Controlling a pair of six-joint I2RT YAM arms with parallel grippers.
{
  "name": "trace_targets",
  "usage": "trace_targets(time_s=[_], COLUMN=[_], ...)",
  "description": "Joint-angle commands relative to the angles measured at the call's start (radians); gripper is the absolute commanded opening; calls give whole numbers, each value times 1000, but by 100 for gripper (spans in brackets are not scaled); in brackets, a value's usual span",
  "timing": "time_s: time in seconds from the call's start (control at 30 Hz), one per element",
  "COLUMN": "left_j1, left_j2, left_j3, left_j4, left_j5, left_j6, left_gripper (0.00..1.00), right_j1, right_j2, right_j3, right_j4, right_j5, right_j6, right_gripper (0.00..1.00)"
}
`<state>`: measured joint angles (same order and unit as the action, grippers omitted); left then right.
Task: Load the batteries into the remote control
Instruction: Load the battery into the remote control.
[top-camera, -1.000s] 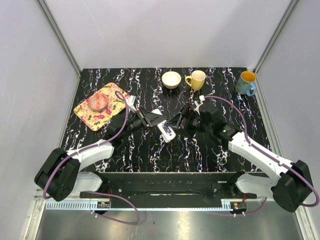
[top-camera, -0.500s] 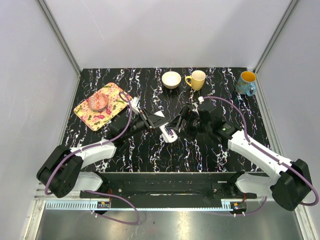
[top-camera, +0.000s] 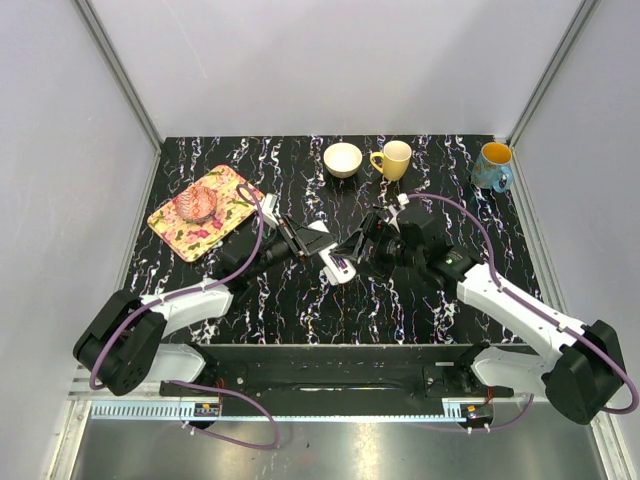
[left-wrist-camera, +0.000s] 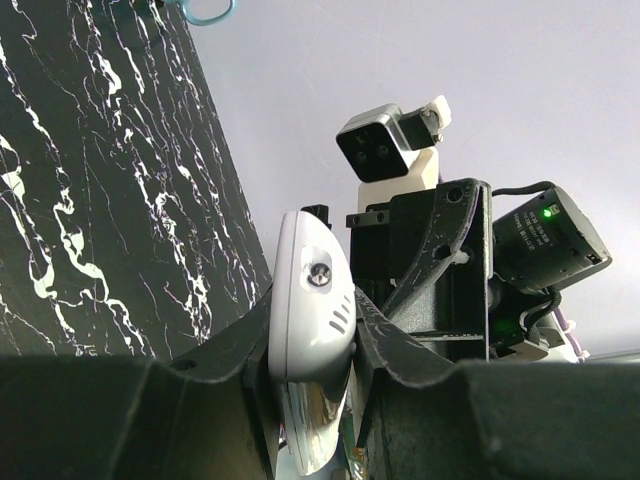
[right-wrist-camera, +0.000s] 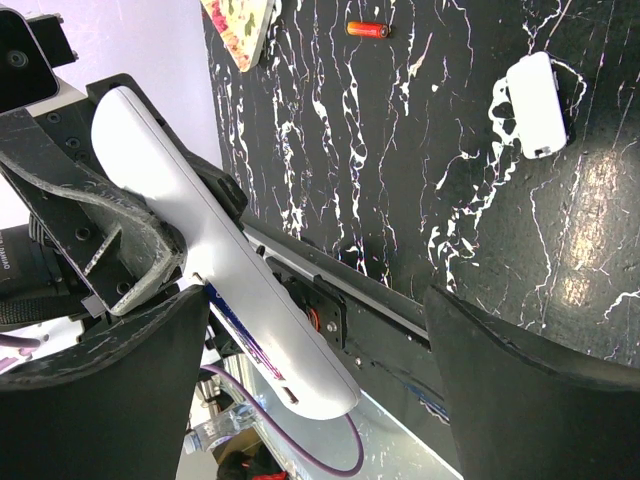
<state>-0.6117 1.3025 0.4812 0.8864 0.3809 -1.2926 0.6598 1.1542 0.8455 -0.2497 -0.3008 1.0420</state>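
Observation:
My left gripper (top-camera: 318, 248) is shut on the remote control (top-camera: 335, 264), a slim white handset held above the middle of the table. In the left wrist view both fingers (left-wrist-camera: 385, 340) press its sides (left-wrist-camera: 310, 300). My right gripper (top-camera: 354, 250) faces it, open. In the right wrist view the remote control (right-wrist-camera: 215, 260) slants between the wide-apart fingers (right-wrist-camera: 110, 400), close to the left one; a blue and purple strip shows along its edge. One orange battery (right-wrist-camera: 367, 29) lies on the table beyond. A small loose white rounded piece (right-wrist-camera: 537, 104) lies to its right.
At the back stand a cream bowl (top-camera: 343, 159), a yellow mug (top-camera: 393, 159) and a blue mug (top-camera: 493, 166). A floral tray (top-camera: 183, 228) with a pink object lies at the left. The table is black marble with white veins.
The left arm carried the remote control slightly right and nearer to the right gripper, which edged in to meet it. Over the last half second almost nothing moved.

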Motion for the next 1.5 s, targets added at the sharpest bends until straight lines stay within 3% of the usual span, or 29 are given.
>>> trace_targets(time_s=[0.0, 0.27, 0.57, 0.93, 1.33, 1.47], left_j1=[13, 9, 0, 6, 7, 6], left_j2=[-60, -45, 6, 75, 199, 198], left_j3=[54, 39, 10, 26, 83, 91], left_j4=[181, 82, 88, 262, 485, 505], left_j5=[-19, -13, -11, 110, 257, 279], left_j6=[-48, 24, 39, -97, -252, -254], left_gripper=[0, 0, 0, 0, 0, 0], right_j1=[-3, -8, -12, -12, -14, -28], right_j2=[-11, 4, 32, -77, -47, -48], right_j3=[-40, 78, 164, 181, 86, 60], right_j4=[-53, -65, -83, -161, -42, 12], right_j5=[-6, -14, -23, -79, -195, -239], right_j6=[-28, -37, -66, -434, -436, -404], right_gripper=[91, 95, 96, 93, 77, 62])
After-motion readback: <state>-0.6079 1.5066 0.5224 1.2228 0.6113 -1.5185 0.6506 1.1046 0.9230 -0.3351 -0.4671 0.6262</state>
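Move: The right hand is empty and wide open, with the remote control's battery compartment about 3 cm to its left, 2 cm back and nearly level; the left hand holds the remote, and the compartment is some 5 cm back and 4 cm to the right of that hand. Down on the table, roughly 15 cm below the right hand, lie the white battery cover, 6 cm to its left and 2 cm ahead, and the red battery, about 20 cm left and 6 cm ahead. The right hand first lifts about 3 cm off its place beside the compartment, then draws back some 2.5 cm, tilting its fingers up and turning counter-clockwise by nearly 20 degrees while they start closing, still well apart, around the lower end of the remote. After holding nearly still, the left hand keeps its grip and brings the remote to the right and back, about 2 cm each way and slightly up, turning clockwise by about 15 degrees with its fingertips tilting up, so that the compartment comes in between the right fingers. ##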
